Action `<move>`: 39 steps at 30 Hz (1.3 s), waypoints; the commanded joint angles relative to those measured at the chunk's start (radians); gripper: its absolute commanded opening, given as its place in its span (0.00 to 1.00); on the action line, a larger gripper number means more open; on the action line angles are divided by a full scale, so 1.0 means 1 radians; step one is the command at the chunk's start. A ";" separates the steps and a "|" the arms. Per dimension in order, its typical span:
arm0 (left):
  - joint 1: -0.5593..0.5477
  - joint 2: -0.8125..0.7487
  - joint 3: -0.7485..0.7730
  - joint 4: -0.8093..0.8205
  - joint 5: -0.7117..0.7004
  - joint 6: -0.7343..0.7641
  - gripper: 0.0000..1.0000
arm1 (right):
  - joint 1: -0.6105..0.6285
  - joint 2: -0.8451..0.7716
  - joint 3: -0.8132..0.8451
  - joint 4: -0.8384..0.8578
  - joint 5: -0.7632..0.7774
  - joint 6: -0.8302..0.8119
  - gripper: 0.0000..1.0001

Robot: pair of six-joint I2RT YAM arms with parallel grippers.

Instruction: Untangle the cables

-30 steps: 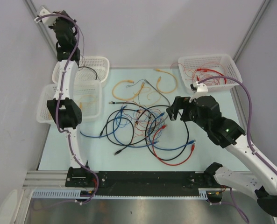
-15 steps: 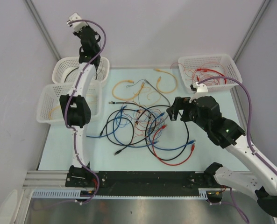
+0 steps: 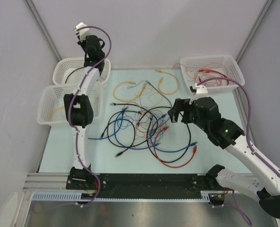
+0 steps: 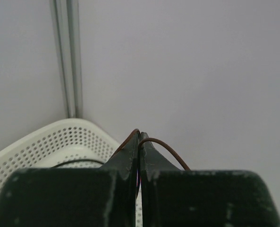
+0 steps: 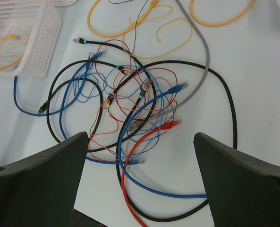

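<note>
The cables (image 3: 144,130) lie in a tangle of red, blue, black and thin orange wires at the middle of the table, also seen in the right wrist view (image 5: 140,101). My right gripper (image 3: 174,113) hangs open just right of and above the tangle. Its fingers (image 5: 59,170) stand wide apart with nothing between them, over a red cable (image 5: 147,137) and a blue cable (image 5: 130,158). My left gripper (image 3: 89,46) is raised high over the back left basket (image 3: 64,71). It is shut on a thin brown wire (image 4: 165,146) that loops over its fingertips.
Yellow cables (image 3: 130,90) lie apart behind the tangle. A second white basket (image 3: 47,106) with a yellow wire stands at the left, and a third (image 3: 210,71) with thin red wires at the back right. A black wire (image 3: 78,72) lies in the back left basket.
My left arm has swung right and its gripper has moved from the far left corner to above the back left basket. The right gripper has barely moved.
</note>
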 commanded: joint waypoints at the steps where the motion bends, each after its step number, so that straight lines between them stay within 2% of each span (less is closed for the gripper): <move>1: 0.008 -0.004 0.009 -0.163 -0.100 -0.043 0.00 | -0.001 -0.003 0.003 0.042 0.009 -0.017 1.00; 4: 0.022 0.012 0.052 -0.366 -0.079 -0.183 0.02 | -0.001 -0.006 0.003 0.041 0.003 -0.015 1.00; 6: 0.043 0.010 0.052 -0.501 -0.045 -0.281 0.12 | 0.001 -0.008 0.001 0.042 -0.002 -0.015 1.00; 7: 0.055 0.004 0.051 -0.542 0.013 -0.376 0.17 | -0.002 -0.008 0.001 0.041 -0.003 -0.015 1.00; 8: 0.074 0.007 0.052 -0.606 0.042 -0.411 0.29 | -0.001 -0.011 0.001 0.036 -0.009 -0.014 1.00; 12: 0.100 0.024 0.071 -0.712 0.085 -0.492 0.48 | -0.004 -0.016 0.001 0.036 -0.020 -0.010 1.00; 13: 0.103 0.026 0.074 -0.723 0.090 -0.496 0.56 | -0.004 -0.016 0.001 0.036 -0.020 -0.010 1.00; 14: 0.109 0.024 0.072 -0.731 0.093 -0.496 0.75 | -0.004 -0.014 0.001 0.035 -0.022 -0.007 1.00; 15: 0.109 0.023 0.072 -0.732 0.098 -0.496 0.85 | -0.004 -0.016 0.001 0.033 -0.022 -0.007 1.00; 16: 0.111 0.021 0.072 -0.734 0.102 -0.495 0.99 | -0.005 -0.016 0.001 0.033 -0.025 -0.003 1.00; 19: 0.117 0.018 0.092 -0.731 0.131 -0.498 1.00 | -0.007 -0.008 0.001 0.033 -0.034 0.005 1.00; 23: 0.149 0.062 0.196 -0.832 0.220 -0.556 1.00 | -0.010 0.001 0.001 0.035 -0.049 0.014 1.00; 26: 0.157 0.050 0.186 -0.870 0.263 -0.597 1.00 | -0.012 0.006 0.001 0.036 -0.060 0.022 1.00; 31: 0.131 -0.114 -0.047 -0.835 0.331 -0.639 1.00 | -0.012 0.001 0.001 0.042 -0.097 0.049 1.00; 36: -0.053 -0.379 -0.439 -0.644 0.326 -0.565 1.00 | -0.010 -0.019 0.001 0.042 -0.138 0.076 1.00; 39: -0.153 -0.543 -0.593 -0.612 0.325 -0.539 1.00 | -0.009 -0.048 0.001 0.056 -0.117 0.054 1.00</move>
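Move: Below the left hand, which already pinches the thin brown cable, is the far-left basket: its middle lies about 4 cm back, 2 cm to the left and some 29 cm down. The near-left basket with yellow cables is roughly 24 cm back and 6 cm left, at about the same depth; the left yellow loop on the table lies some 14 cm back and 22 cm right. From the idle right hand, the far-left basket is about 37 cm ahead and 50 cm left. Sinking some 14 cm towards the far-left basket, with a slight drift left and back, the left hand tips its fingers down and opens them wide, letting go of the brown cable. After a brief hover it swings empty to the right and back, about 10 cm in all, still dipping and tipping to some 35 degrees lower than at first. ##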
